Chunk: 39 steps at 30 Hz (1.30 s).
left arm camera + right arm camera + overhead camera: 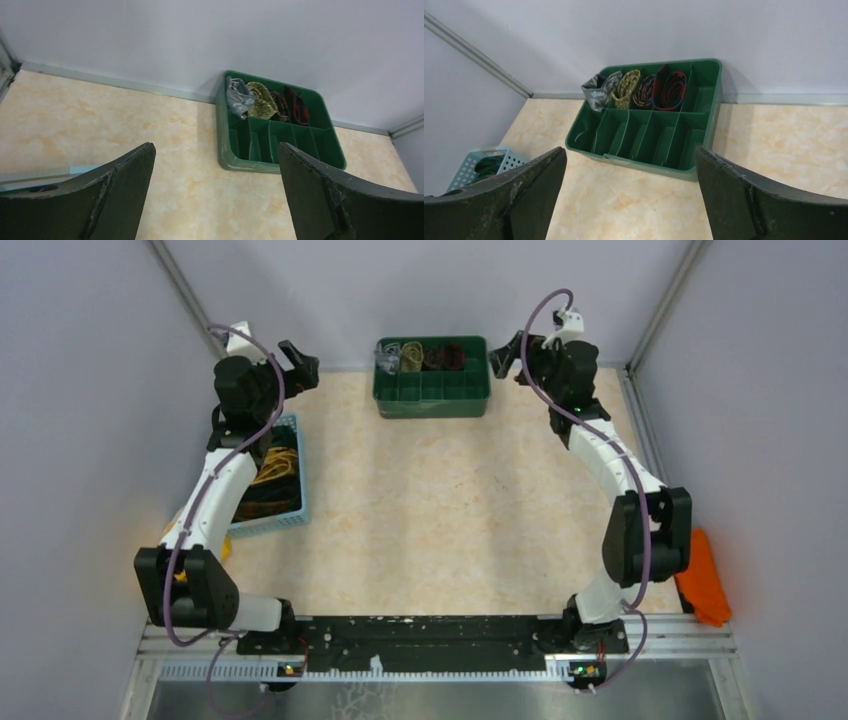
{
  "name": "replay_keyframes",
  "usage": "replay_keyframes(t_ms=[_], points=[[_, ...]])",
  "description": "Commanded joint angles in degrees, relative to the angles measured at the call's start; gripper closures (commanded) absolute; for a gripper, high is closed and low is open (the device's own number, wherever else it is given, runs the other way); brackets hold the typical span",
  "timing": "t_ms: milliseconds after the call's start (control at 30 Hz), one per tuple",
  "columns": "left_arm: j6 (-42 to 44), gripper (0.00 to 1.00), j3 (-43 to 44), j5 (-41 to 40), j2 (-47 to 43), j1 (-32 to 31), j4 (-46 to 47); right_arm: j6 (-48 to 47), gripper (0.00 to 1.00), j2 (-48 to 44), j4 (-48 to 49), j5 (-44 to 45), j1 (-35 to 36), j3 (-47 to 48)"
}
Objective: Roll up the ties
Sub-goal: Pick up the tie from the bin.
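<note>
Several rolled ties stand in the back row of a green divided box at the far wall: grey, mustard, brown and red-black. Loose ties, yellow and dark, lie heaped in a light-blue basket at the left. My left gripper is open and empty, raised to the left of the box. My right gripper is open and empty, raised to the right of the box.
An orange cloth lies at the right edge beside the right arm's elbow. A bit of yellow cloth shows under the left arm. Grey walls enclose the marbled beige tabletop on three sides.
</note>
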Motion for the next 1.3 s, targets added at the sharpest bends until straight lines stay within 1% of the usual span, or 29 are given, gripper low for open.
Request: replay_keyframes(t_ms=[0, 33, 67, 133, 167, 200, 267, 333, 367, 400, 467, 533, 600, 633, 733, 800, 900, 1033, 1067, 1267], points=[[0.79, 0.03, 4.63, -7.24, 3.31, -0.23, -6.56, -0.99, 0.01, 2.88, -1.97, -0.93, -0.2, 3.07], [-0.07, 0.03, 5.82, -9.28, 4.15, -0.19, -9.51, -1.51, 0.01, 2.93, -1.01, -1.24, -0.47, 2.26], [-1.0, 0.07, 6.77, -10.45, 5.11, -0.12, -11.24, -1.71, 0.01, 3.11, 0.77, -2.61, -0.89, 0.81], [-2.87, 0.11, 8.36, -10.44, 7.38, -0.1, -13.28, -0.53, 0.01, 3.94, 4.35, -6.62, -2.53, -1.22], [-4.14, 0.12, 9.23, -9.85, 8.76, -0.1, -14.41, 0.94, 0.02, 5.27, 4.99, -9.64, -3.66, -0.69], [-5.18, 0.14, 10.27, -9.04, 10.64, -0.1, -15.77, 2.51, 0.03, 7.03, 2.92, -11.22, -4.49, 1.12], [-6.75, 0.15, 11.91, -8.35, 14.2, -0.1, -18.11, 2.23, 0.04, 11.74, -5.77, -11.89, -5.04, 8.0], [-7.98, 0.16, 13.07, -9.64, 17.15, 0.03, -19.49, 0.19, 0.03, 14.04, -12.24, -10.01, -5.04, 12.5], [-8.25, 0.17, 13.41, -10.62, 18.27, 0.12, -19.41, -1.08, 0.03, 14.35, -13.55, -8.48, -5.04, 13.23], [-8.3, 0.19, 13.51, -11.29, 19.17, 0.21, -18.82, -2.19, 0.05, 14.35, -13.72, -6.27, -5.04, 13.24], [-8.72, 0.22, 14.5, -12.42, 21.49, 0.53, -18.45, -3.87, 0.12, 14.06, -12.66, -1.36, -4.85, 12.64], [-9.18, 0.23, 15.86, -11.26, 23.61, 1.44, -18.47, -8.24, 0.16, 14.48, -14.34, 3.95, -3.93, 14.26], [-9.11, 0.23, 17.37, -12.54, 25.61, 2.06, -19.2, -12.66, 0.21, 15.28, -17.77, 9.94, -3.05, 16.64], [-8.98, 0.23, 18.34, -13.43, 26.59, 2.58, -20.02, -13.14, 0.23, 15.92, -18.46, 10.87, -3.02, 17.45], [-9.74, 0.25, 20.23, -15.04, 28.74, 3.27, -22.0, -12.96, 0.22, 18.57, -20.36, 11.67, -3.19, 20.97], [-10.67, 0.26, 20.85, -16.85, 29.38, 4.85, -23.07, -12.32, 0.2, 20.82, -20.78, 10.95, -3.29, 23.23], [-10.51, 0.27, 21.2, -20.03, 29.63, 5.02, -24.43, -11.49, 0.2, 25.28, -22.38, 8.85, -3.35, 27.24], [-9.65, 0.29, 20.63, -23.75, 29.7, 5.62, -26.39, -10.78, 0.22, 29.1, -24.2, 7.18, -3.37, 31.1], [-9.83, 0.31, 20.47, -24.42, 29.67, 5.8, -27.22, -10.5, 0.23, 29.67, -24.21, 6.9, -3.37, 31.44], [-8.41, 0.4, 18.72, -24.21, 29.02, 5.99, -28.47, -9.29, 0.29, 31.39, -24.62, 4.21, -3.37, 31.97]])
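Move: The dark green tie in the blue bin lies about 12 cm left of the left hand, level with it fore and aft, 28 cm below; the golden tie is some 8 cm nearer the base. The green organizer stands 14 cm ahead and 25 cm to the left hand's right. From the right hand, the dark green tie is about 50 cm left and 4 cm back, the organizer roughly 11 cm ahead and 14 cm left. Left hand sinks about 18 cm and left over the bin, tipping down, narrowing fingers; right sinks forward beside organizer. ##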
